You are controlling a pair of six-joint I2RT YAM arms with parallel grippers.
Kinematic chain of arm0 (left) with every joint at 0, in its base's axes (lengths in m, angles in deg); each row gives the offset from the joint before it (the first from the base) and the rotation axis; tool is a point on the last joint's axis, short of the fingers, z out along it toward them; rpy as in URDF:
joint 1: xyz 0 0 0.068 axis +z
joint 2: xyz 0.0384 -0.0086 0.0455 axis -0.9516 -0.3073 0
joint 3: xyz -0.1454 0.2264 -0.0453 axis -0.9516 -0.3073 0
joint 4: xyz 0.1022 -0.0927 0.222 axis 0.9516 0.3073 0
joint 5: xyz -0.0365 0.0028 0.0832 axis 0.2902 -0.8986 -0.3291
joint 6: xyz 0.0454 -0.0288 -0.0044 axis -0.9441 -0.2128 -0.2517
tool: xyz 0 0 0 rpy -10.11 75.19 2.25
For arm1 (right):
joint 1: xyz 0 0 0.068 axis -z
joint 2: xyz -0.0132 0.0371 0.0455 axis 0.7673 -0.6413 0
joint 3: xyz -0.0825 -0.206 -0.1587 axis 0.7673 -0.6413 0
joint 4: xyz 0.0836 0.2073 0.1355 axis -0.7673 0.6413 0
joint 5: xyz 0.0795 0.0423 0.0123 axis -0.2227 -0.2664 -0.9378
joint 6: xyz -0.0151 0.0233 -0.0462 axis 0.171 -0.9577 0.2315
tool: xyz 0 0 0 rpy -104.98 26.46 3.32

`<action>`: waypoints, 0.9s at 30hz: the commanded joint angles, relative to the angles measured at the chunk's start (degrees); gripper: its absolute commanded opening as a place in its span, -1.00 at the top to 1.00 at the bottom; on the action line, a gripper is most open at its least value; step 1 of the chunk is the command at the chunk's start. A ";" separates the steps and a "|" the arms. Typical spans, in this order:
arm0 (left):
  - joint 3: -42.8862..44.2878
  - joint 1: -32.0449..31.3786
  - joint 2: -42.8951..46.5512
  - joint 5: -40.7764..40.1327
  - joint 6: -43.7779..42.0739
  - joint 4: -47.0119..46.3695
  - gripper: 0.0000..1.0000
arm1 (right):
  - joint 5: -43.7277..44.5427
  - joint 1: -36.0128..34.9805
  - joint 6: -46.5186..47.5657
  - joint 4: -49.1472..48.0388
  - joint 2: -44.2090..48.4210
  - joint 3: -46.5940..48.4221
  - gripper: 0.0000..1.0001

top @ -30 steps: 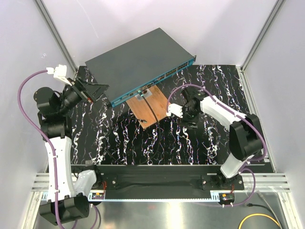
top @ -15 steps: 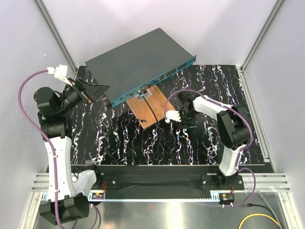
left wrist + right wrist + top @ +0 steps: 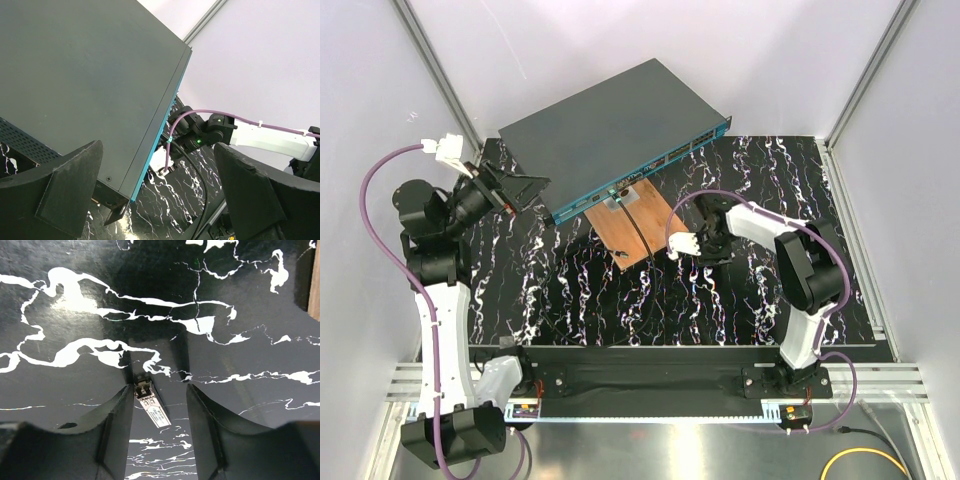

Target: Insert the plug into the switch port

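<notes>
The switch (image 3: 615,135) is a flat dark grey box with a teal front face (image 3: 665,160), lying askew at the back of the table. The plug (image 3: 152,409) is a small silver metal module lying flat on the black marbled mat. My right gripper (image 3: 160,390) is open and low over the mat, with the plug between its fingers (image 3: 117,425) close against the left one. In the top view the right gripper (image 3: 712,243) hides the plug. My left gripper (image 3: 525,190) is open and empty at the switch's left corner (image 3: 85,85).
A copper-brown board (image 3: 635,225) lies in front of the switch with a black cable (image 3: 642,235) running over it. The right arm's purple cable (image 3: 705,195) loops above its wrist. White enclosure walls stand on three sides.
My right arm has folded in and dropped its gripper to the mat, a little left of where it was. The left arm and the switch have not moved.
</notes>
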 commanded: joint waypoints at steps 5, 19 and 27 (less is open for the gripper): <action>2.90 -0.58 0.11 0.12 -0.40 -4.20 -0.98 | 1.54 1.94 2.98 -5.29 -0.69 -3.18 -0.02; 11.06 -4.79 -1.29 -6.81 -14.26 6.78 -0.98 | -8.89 9.32 -24.94 6.11 3.52 12.53 1.00; 16.35 -16.02 -2.35 -14.46 -31.85 14.69 -0.98 | -22.62 16.09 -61.95 16.86 10.02 31.09 1.00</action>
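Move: The plug lies on the table almost between the right hand's half-open fingers, about 2 cm to the hand's right, 1 cm ahead and 1 cm lower. The wooden board's middle is some 19 cm left and 9 cm ahead of this hand, while the green cable plug in the switch front is about 25 cm left, 14 cm ahead and 5 cm higher. From the left hand, the plug is roughly 38 cm right, 5 cm ahead and 39 cm below. Creeping forward and to its right just above the table, barely 2 cm, the right hand closes its half-open fingers and pinches the plug. It then lifts quickly, about 15 cm, carrying on forward while it turns some 50 degrees clockwise and tips its fingertips out to the left. The left hand, open and empty, rises about 4 cm, rolls left side up and tilts its fingers upward. ##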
